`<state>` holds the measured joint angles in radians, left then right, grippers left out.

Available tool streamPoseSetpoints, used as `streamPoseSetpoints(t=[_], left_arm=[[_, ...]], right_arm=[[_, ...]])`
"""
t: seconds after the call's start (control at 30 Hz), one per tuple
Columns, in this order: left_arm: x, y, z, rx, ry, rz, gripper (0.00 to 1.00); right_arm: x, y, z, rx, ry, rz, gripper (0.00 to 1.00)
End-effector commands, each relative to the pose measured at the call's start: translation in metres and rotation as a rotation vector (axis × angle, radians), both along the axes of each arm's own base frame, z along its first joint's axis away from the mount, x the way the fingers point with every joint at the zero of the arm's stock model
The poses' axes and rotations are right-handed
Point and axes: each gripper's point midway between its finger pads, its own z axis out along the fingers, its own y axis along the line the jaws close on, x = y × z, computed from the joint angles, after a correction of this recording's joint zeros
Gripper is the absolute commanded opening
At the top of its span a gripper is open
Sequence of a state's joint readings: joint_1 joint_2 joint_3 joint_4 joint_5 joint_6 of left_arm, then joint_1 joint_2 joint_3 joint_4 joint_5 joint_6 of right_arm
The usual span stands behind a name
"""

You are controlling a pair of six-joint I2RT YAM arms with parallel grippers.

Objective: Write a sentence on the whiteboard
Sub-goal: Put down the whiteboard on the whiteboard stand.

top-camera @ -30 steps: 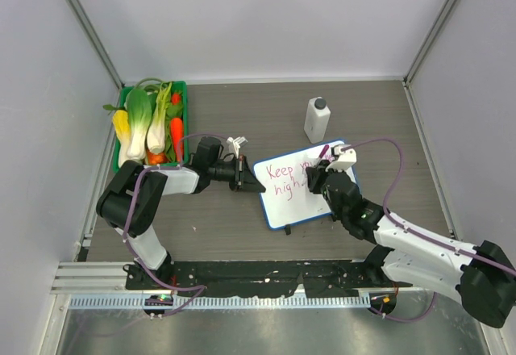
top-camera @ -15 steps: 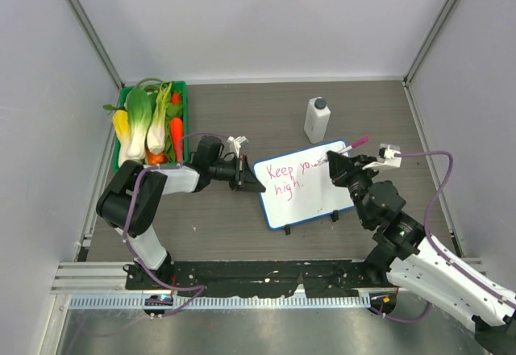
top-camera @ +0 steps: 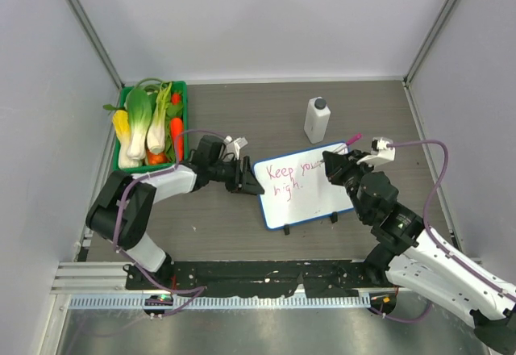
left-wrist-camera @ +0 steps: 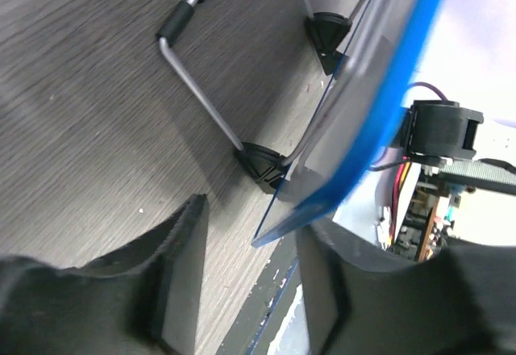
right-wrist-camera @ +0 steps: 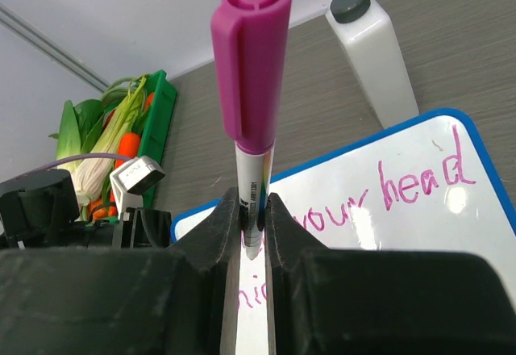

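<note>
The whiteboard (top-camera: pixel 302 200) stands tilted on its black feet in mid-table, with the pink sentence (top-camera: pixel 286 176) "Keep your head high" on it. My left gripper (top-camera: pixel 248 179) is open at the board's left edge. In the left wrist view the blue rim (left-wrist-camera: pixel 379 129) passes between the parted fingers (left-wrist-camera: pixel 181 266), close to the right one. My right gripper (top-camera: pixel 332 165) hovers over the board's upper right part, shut on a marker (right-wrist-camera: pixel 251 64) with its pink cap up. The tip points down at the whiteboard (right-wrist-camera: pixel 387 234) and its writing (right-wrist-camera: pixel 403 185).
A white bottle (top-camera: pixel 316 119) with a dark cap stands just behind the board. A green basket (top-camera: pixel 184 121) of vegetables sits at the back left. The board's wire leg (left-wrist-camera: pixel 201 97) and black foot (left-wrist-camera: pixel 262 165) rest on the wood table.
My left jaws have parted from the board's left edge. The right arm pulled the marker back from the writing toward the board's upper right.
</note>
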<state>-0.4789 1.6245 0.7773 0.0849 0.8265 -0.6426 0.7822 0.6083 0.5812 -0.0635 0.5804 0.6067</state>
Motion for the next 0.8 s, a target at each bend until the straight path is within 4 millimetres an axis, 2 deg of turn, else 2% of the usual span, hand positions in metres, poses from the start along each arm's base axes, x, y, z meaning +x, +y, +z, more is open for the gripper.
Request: streamPoseSetpoints(t=[0.0,0.2,0.37,0.6,0.77], left_arm=[[-0.003,0.016,-0.002,0.1,-0.053,0.045,0.56],[0.0,0.018,0.022,0.072,-0.144,0.074,0.77],[0.0,0.02,0.042,0.032,-0.199,0.107,0.88],[-0.002,0.027,0.063,0.013,-0.259,0.164,1.0],[-0.004,0.035,0.074,0.01,-0.288,0.216,1.0]], right_arm=[[0.0,0.005,0.025,0.077,-0.02,0.013,0.01],[0.0,0.011,0.021,0.098,0.001,0.031,0.01],[-0.001,0.015,0.014,0.097,0.027,0.047,0.01],[-0.008,0.021,0.002,0.139,0.094,0.078,0.01],[-0.017,0.029,-0.014,0.191,0.167,0.12,0.01]])
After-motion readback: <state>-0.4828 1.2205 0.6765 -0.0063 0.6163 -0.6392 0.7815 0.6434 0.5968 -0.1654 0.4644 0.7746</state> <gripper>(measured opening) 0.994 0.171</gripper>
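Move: At the left hand, the whiteboard's left edge still stands between the loosened fingers. The board's middle is about 13 cm to the right, 1 cm ahead and at much the same height. The white bottle stands some 19 cm ahead and 16 cm right, the vegetable basket about 20 cm ahead and 31 cm left. From the right hand, holding the marker, the board's middle is roughly 5 cm left, level fore and aft, and 17 cm below. Spreading its already loosened fingers from under half to fully open, the left hand first backs off leftward from the whiteboard's edge, then climbs, ending about 6 cm higher and 3 cm farther left, with its fingertips tipped upward some. The right hand keeps its pinch on the marker and drifts a couple of centimetres left and down over the board, turning about 10 degrees. ##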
